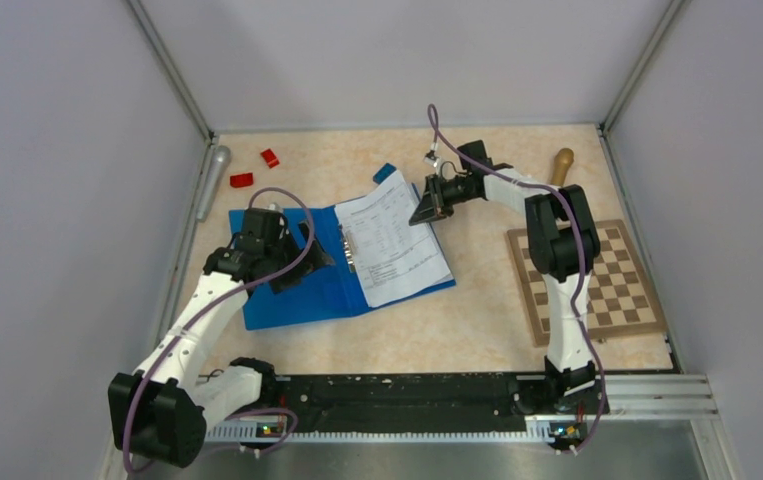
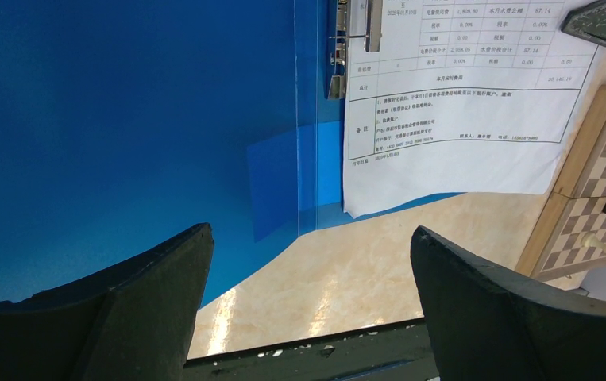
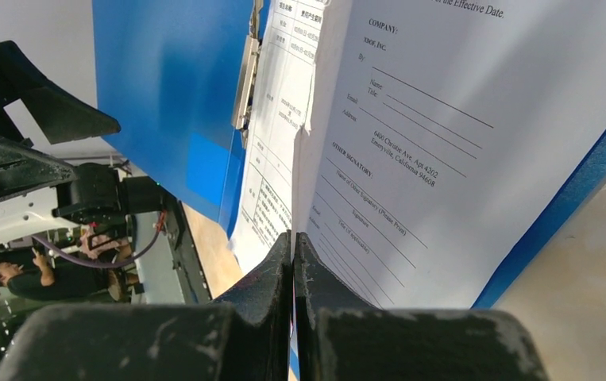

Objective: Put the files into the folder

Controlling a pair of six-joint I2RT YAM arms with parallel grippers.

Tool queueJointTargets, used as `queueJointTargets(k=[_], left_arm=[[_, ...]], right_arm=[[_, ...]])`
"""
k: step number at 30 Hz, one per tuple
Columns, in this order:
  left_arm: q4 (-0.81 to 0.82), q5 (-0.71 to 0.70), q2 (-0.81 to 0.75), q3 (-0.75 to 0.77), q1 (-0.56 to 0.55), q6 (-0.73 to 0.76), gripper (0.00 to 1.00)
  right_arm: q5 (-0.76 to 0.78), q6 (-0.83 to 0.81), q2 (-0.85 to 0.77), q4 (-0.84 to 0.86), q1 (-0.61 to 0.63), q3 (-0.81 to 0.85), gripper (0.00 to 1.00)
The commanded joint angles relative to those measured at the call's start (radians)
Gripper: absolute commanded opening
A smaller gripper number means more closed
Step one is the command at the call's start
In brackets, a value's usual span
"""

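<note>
The blue folder [image 1: 292,290] lies open on the table, its metal clip [image 1: 347,248] along the spine. The white printed files [image 1: 397,245] rest on its right half. My right gripper [image 1: 427,208] is at the middle of the sheets' right edge, shut on the edge of a sheet; in the right wrist view the files [image 3: 442,119] run into the closed fingers of that gripper [image 3: 293,242], lifted off the folder [image 3: 164,87]. My left gripper [image 1: 302,262] hovers open over the left cover. In the left wrist view, the left gripper [image 2: 311,262] holds nothing, above the folder [image 2: 125,119] and the files [image 2: 458,135].
A wooden chessboard [image 1: 587,280] lies to the right, a wooden-handled tool [image 1: 562,165] behind it. Two red blocks [image 1: 270,158] [image 1: 241,180], a small blue block [image 1: 385,172] and a silver cylinder [image 1: 212,180] sit at the back left. Grey walls enclose the table.
</note>
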Motion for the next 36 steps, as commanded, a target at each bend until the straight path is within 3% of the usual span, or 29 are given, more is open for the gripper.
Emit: queueJointTargets(k=[1, 7, 28, 29, 33, 36], left_arm=[[-0.001, -0.006, -0.016, 0.028, 0.005, 0.015, 0.99], [-0.003, -0.009, -0.017, 0.033, 0.005, 0.015, 0.99], [-0.001, -0.013, -0.008, 0.023, 0.005, 0.014, 0.99], [-0.001, -0.014, -0.007, 0.023, 0.005, 0.013, 0.99], [-0.004, -0.017, -0.012, 0.030, 0.005, 0.011, 0.99], [-0.016, -0.023, -0.015, 0.051, 0.005, 0.001, 0.99]], right_arm=[[0.007, 0.002, 0.001, 0.057, 0.008, 0.027, 0.00], [-0.002, 0.054, 0.008, 0.122, 0.008, 0.004, 0.00], [-0.013, 0.023, 0.024, 0.096, 0.013, -0.024, 0.00], [0.001, 0.020, 0.023, 0.083, 0.013, -0.020, 0.07], [0.071, 0.001, 0.009, 0.033, 0.012, -0.008, 0.57], [0.158, -0.005, -0.014, -0.011, 0.012, -0.002, 0.78]])
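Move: The sheet pinched by its right edge is being settled on the folder's right half, whose middle lies about 5 cm back, 5 cm left of and some 4 cm below the right hand. From that hand the metal clip is roughly 15 cm left and 5 cm back, the blue block about 14 cm ahead and 7 cm left, both lower. From the left hand, the folder's right half is about 16 cm right, 3 cm ahead and 9 cm below. The top sheet's right edge, still pinched at the start, is first carried forward about 1 cm by the right hand. The hand then eases back about half that way and sinks nearly 2 cm towards the folder, its fingers opening to roughly two-thirds late in the descent and letting go of the sheet, so that they straddle its edge. ##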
